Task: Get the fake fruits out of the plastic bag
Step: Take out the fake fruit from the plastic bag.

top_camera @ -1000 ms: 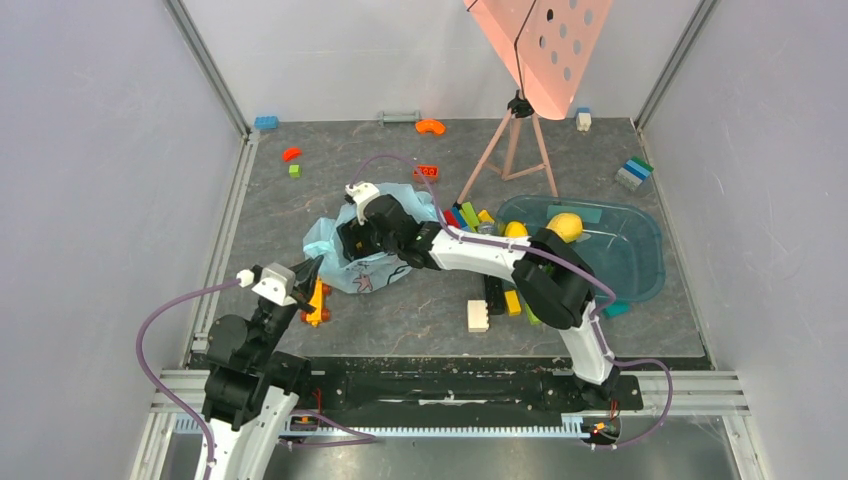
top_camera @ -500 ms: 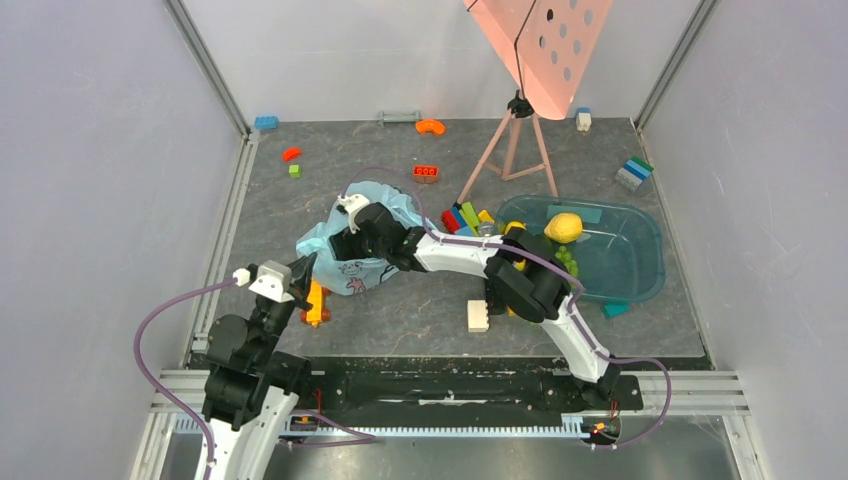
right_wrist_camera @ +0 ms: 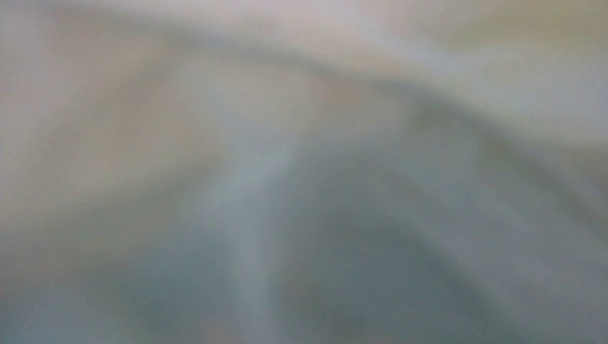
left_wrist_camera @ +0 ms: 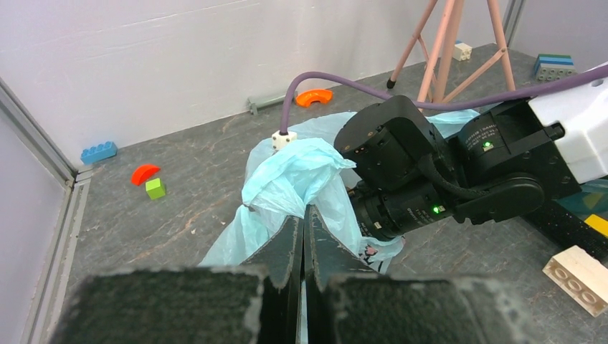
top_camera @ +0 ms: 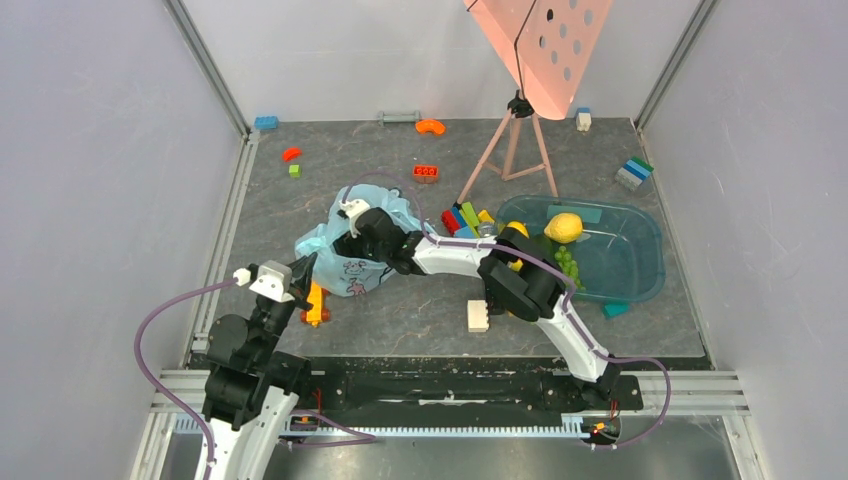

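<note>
The light blue plastic bag point(top_camera: 345, 270) lies crumpled left of the table's middle. My left gripper point(top_camera: 306, 268) is shut on a fold at its near left edge; in the left wrist view the bag point(left_wrist_camera: 290, 175) bunches up from between the closed fingertips of that gripper point(left_wrist_camera: 304, 216). My right arm's wrist point(top_camera: 368, 228) is pushed into the bag from the right, its fingers hidden inside. The right wrist view shows only blurred pale film. A yellow lemon point(top_camera: 564, 227) and a green fruit point(top_camera: 566, 261) lie in the teal tub point(top_camera: 632, 262). No fruit shows in the bag.
Coloured bricks point(top_camera: 465, 216) are heaped at the tub's left rim. A cream brick point(top_camera: 478, 316) lies near the front and an orange toy point(top_camera: 318, 303) by my left gripper. A pink tripod point(top_camera: 515, 145) stands behind, with a red brick point(top_camera: 426, 173) to its left.
My right wrist has moved down, pushing deeper into the bag. The left gripper has kept its hold in place.
</note>
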Available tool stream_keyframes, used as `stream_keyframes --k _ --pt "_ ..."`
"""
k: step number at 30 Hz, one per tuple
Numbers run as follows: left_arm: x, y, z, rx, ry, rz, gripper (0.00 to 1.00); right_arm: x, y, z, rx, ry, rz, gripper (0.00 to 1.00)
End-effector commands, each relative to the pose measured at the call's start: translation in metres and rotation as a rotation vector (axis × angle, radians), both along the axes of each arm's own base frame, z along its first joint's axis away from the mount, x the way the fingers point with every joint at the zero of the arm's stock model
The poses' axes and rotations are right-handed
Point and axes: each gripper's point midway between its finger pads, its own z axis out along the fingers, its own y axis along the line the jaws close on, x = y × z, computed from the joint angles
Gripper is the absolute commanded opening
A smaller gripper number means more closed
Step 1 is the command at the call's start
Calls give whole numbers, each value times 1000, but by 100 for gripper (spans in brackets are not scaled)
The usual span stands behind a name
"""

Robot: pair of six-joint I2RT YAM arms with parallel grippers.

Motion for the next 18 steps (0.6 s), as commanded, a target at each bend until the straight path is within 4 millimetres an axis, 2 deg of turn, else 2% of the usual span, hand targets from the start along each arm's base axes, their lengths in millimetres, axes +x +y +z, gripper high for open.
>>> stream_keyframes --k 1,8,18 --pt "-5 3 13 -6 -62 10 2 6 -7 29 40 -79 -18 52" --pt "-4 3 12 -5 -59 11 2 6 -39 81 86 -197 -83 49" --pt "-3 1 10 -3 -54 2 2 -10 -60 138 164 -244 -78 49"
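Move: The right hand is down inside the plastic bag, already closed on the dark fruit. The teal tub it is bound for has its middle about 47 cm to the right and roughly level ahead; the lemon in it is some 44 cm right and 2 cm farther out. The toy car stands 12 cm back and 5 cm left, the coloured blocks 25 cm right and 5 cm ahead. From the left hand, which holds the bag's rim, the tub is about 11 cm ahead, 49 cm right and 20 cm below. Rightward first, about 5 cm low inside the bag towards the tub side, then mostly straight up some 9 cm, the right hand draws the dark fruit up from the bag's bottom between its two fingers, grip unchanged, while the wrist tips the fingers up by roughly 10 degrees. The left hand stays put and keeps pinching the bag's rim. ##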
